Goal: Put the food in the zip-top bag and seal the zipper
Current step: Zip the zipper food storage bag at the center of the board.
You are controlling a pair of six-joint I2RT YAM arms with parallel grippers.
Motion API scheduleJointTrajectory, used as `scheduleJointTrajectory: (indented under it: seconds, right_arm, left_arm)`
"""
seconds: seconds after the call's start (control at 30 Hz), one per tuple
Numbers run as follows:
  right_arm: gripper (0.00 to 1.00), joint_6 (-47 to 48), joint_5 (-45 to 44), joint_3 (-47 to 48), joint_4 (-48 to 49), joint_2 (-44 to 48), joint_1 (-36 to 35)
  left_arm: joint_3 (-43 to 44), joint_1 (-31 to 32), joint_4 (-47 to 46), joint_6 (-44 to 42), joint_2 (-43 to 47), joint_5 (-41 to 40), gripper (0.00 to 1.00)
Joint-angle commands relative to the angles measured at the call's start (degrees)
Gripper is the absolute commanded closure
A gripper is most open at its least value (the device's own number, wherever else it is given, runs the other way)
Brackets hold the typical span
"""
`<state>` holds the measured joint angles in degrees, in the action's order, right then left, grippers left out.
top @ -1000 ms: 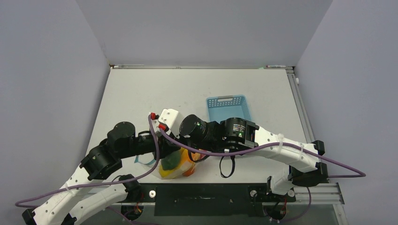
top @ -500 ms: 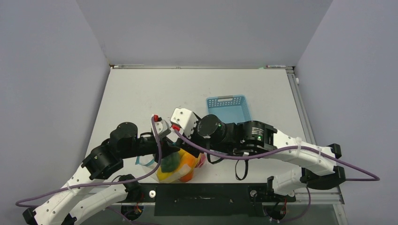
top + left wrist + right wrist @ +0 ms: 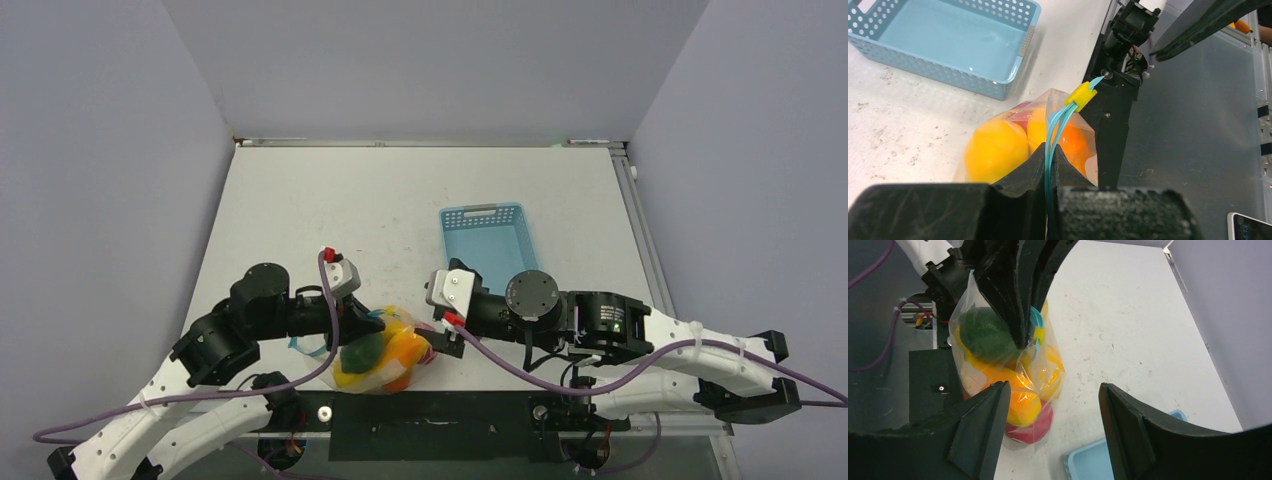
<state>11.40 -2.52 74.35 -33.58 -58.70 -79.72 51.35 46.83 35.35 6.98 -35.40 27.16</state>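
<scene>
The zip-top bag point(image 3: 384, 358) sits near the table's front edge, filled with the food: a green lime point(image 3: 982, 335), a yellow lemon point(image 3: 992, 150), an orange point(image 3: 1075, 144) and a red apple point(image 3: 1034, 426). My left gripper point(image 3: 377, 323) is shut on the teal zipper point(image 3: 1052, 135) at the bag's top, its jaws pressed together around the strip. A yellow slider point(image 3: 1080, 95) sits at the strip's far end. My right gripper point(image 3: 444, 338) is just right of the bag, open and holding nothing. In the right wrist view, my right gripper point(image 3: 1054, 387) frames the bag point(image 3: 1013, 375) from a short distance.
The light-blue lattice basket point(image 3: 487, 232) stands empty behind the right arm; its near wall point(image 3: 948, 75) also shows in the left wrist view. Purple cables point(image 3: 500, 358) loop over both arms. The black front rail point(image 3: 430, 415) runs just below the bag.
My right gripper has opened, let go of the bag's top and drawn back to the right. My left gripper has closed on the zipper strip, and the bag now lies more visible.
</scene>
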Motion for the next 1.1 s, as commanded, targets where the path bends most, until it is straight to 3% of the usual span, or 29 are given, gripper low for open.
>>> scheduleJointTrajectory:
  seconds: [0.0,0.37,0.57,0.87,1.07]
  right_arm:
    - [0.34,3.57,7.7,-4.62,10.03,2.94,-0.28]
    - [0.35,4.27,11.38,-8.9,17.9,0.51,-0.33]
    - [0.45,3.97,13.61,-7.52,18.01,-2.54,-0.3]
    - [0.71,3.62,13.77,-6.62,18.25,-4.08,-0.34]
    - [0.76,3.21,14.43,-6.98,18.99,-3.37,-0.3]
  left_arm:
    - [2.45,0.11,-4.91,2.31,1.46,4.63,1.0]
    - [3.56,0.11,-5.53,3.54,2.43,7.91,1.0]
    - [4.22,0.15,-5.86,3.74,2.79,9.02,1.0]
    - [4.32,0.13,-6.63,3.99,2.83,10.8,1.0]
    - [4.02,0.11,-6.6,3.9,2.87,11.25,1.0]
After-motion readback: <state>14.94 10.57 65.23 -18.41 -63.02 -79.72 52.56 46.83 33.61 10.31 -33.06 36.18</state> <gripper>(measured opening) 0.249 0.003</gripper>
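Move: The yellow slider on the zipper sits about 5 cm to the right gripper's left, level with it fore and aft and some 6 cm below. The left gripper, clamped on the zipper, has that slider about 3 cm to its right and 1 cm below. From the right gripper, the fruit-filled bag lies about 6 cm left, 5 cm back and 15 cm down; the blue basket is roughly 18 cm ahead, 11 cm right and 25 cm down. Bring the open right gripper back and down first, then left and lower towards the slider, about 5 cm left overall, turning some 15 degrees counter-clockwise and closing to around a quarter open with its fingertips either side of the slider. Meanwhile keep the left fingers shut on the zipper and draw it about 3 cm back and 3 cm up. ##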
